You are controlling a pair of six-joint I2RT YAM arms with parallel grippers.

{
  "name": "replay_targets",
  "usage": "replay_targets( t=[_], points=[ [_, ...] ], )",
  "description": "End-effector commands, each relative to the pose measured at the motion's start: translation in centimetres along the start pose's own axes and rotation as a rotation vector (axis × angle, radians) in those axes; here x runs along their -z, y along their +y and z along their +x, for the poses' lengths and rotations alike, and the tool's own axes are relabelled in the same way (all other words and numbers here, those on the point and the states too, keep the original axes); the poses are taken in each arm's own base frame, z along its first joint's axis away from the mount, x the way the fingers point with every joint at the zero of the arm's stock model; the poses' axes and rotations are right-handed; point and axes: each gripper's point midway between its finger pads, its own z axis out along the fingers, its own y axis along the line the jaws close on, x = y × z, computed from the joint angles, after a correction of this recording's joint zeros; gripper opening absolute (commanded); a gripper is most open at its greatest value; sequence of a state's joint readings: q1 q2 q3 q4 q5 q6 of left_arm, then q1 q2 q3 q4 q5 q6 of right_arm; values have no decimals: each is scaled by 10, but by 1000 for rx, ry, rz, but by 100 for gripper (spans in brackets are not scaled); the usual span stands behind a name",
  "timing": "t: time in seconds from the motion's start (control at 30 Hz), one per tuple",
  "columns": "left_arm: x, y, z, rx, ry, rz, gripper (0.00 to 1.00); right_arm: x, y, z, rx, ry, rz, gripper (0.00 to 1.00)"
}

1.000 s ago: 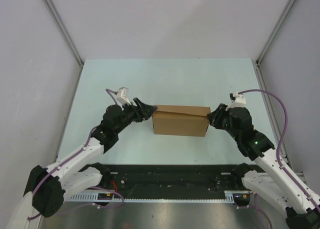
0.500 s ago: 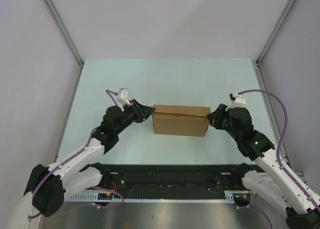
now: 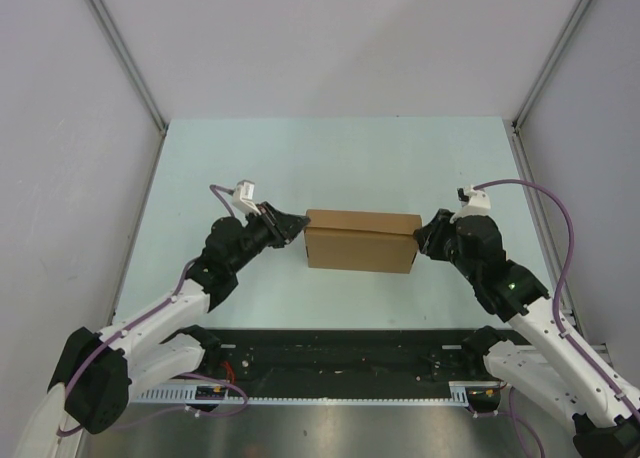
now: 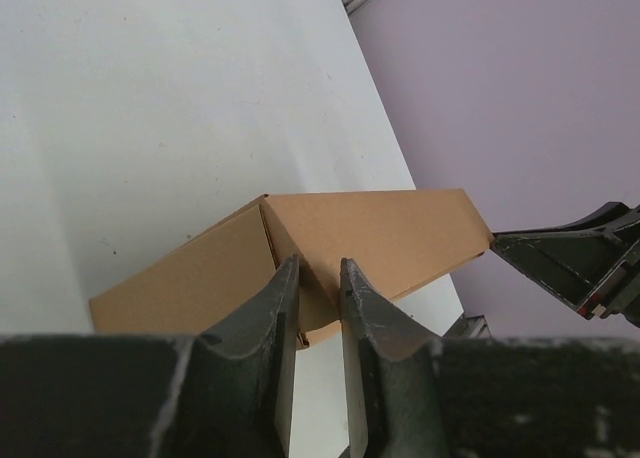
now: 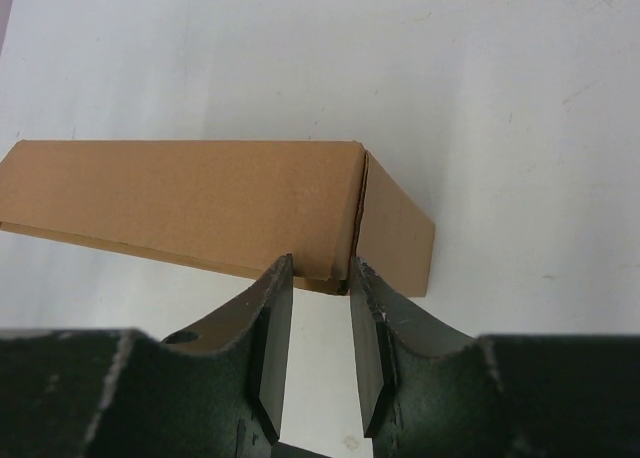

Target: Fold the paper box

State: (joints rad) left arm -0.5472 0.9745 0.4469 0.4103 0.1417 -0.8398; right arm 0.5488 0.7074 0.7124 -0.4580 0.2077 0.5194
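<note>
The paper box (image 3: 362, 240) is a closed brown cardboard box with its lid down flat, lying mid-table. My left gripper (image 3: 297, 223) sits at its left end. In the left wrist view the fingers (image 4: 320, 265) stand a narrow gap apart, with the box's end corner (image 4: 380, 233) just past the tips and nothing clamped between them. My right gripper (image 3: 421, 238) is at the box's right end. Its jaws (image 5: 320, 263) are partly open, the tips against the lower edge of the box (image 5: 200, 198) near the corner seam. Bare table shows between both pairs of fingers.
The pale green table (image 3: 330, 158) is walled by grey panels on three sides, with metal posts at the back corners. A black rail (image 3: 340, 363) with the arm bases runs along the near edge. My right gripper (image 4: 570, 263) shows in the left wrist view.
The left jaws have narrowed from wide open, and the gripper has drawn slightly left off the box's end. The lid's raised left corner now lies flat. The right arm has not moved.
</note>
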Motion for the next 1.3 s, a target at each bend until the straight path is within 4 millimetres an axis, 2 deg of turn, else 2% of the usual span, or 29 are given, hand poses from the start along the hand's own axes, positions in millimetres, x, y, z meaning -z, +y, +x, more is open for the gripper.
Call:
replay_targets(
  t=[0.0,0.2,0.5,0.7,0.83,1.03,1.17,1.27],
  points=[
    [5,37,32,12,98,-115,24,0,-20,19,53,59,81,34],
    [7,59,43,-3,129,-197,27,0,-24,24,63,72,93,36],
    [15,86,60,-25,185,-304,27,1,-26,31,66,93,105,36],
    [19,91,67,-32,203,-321,27,3,-22,29,61,77,97,40],
    [19,85,58,-41,169,-306,27,7,-15,13,33,15,65,50],
    [18,80,49,-68,158,-306,27,21,7,-16,33,-43,-16,53],
    [18,80,47,-78,153,-309,27,42,25,-48,51,-111,-83,55],
    [18,80,45,-87,146,-312,27,51,36,-61,67,-129,-128,57]
  ],
)
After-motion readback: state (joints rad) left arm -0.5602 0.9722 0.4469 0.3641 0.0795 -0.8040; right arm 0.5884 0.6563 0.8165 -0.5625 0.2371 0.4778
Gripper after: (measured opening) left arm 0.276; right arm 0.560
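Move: The paper box stands closed between the hands. The left fingertips are at the left end of its lid, near the robot-side corner about 1 cm to the right and 1 cm below; the box's middle is some 2 cm ahead, 11 cm right and 5 cm below. From the right fingertips, the lid's robot-side right corner is about 1 cm left and 1 cm below; the box's middle is some 3 cm ahead, 11 cm left and 5 cm below. At the lid's left end the left fingertips keep contact and bear down about 1 cm, staying nearly shut. The right fingers, starting at the right corner, first hold nearly still, then dip some 3 cm while drawing back a little, and quickly rise about 7 cm, opening partway and coming free above the corner. ##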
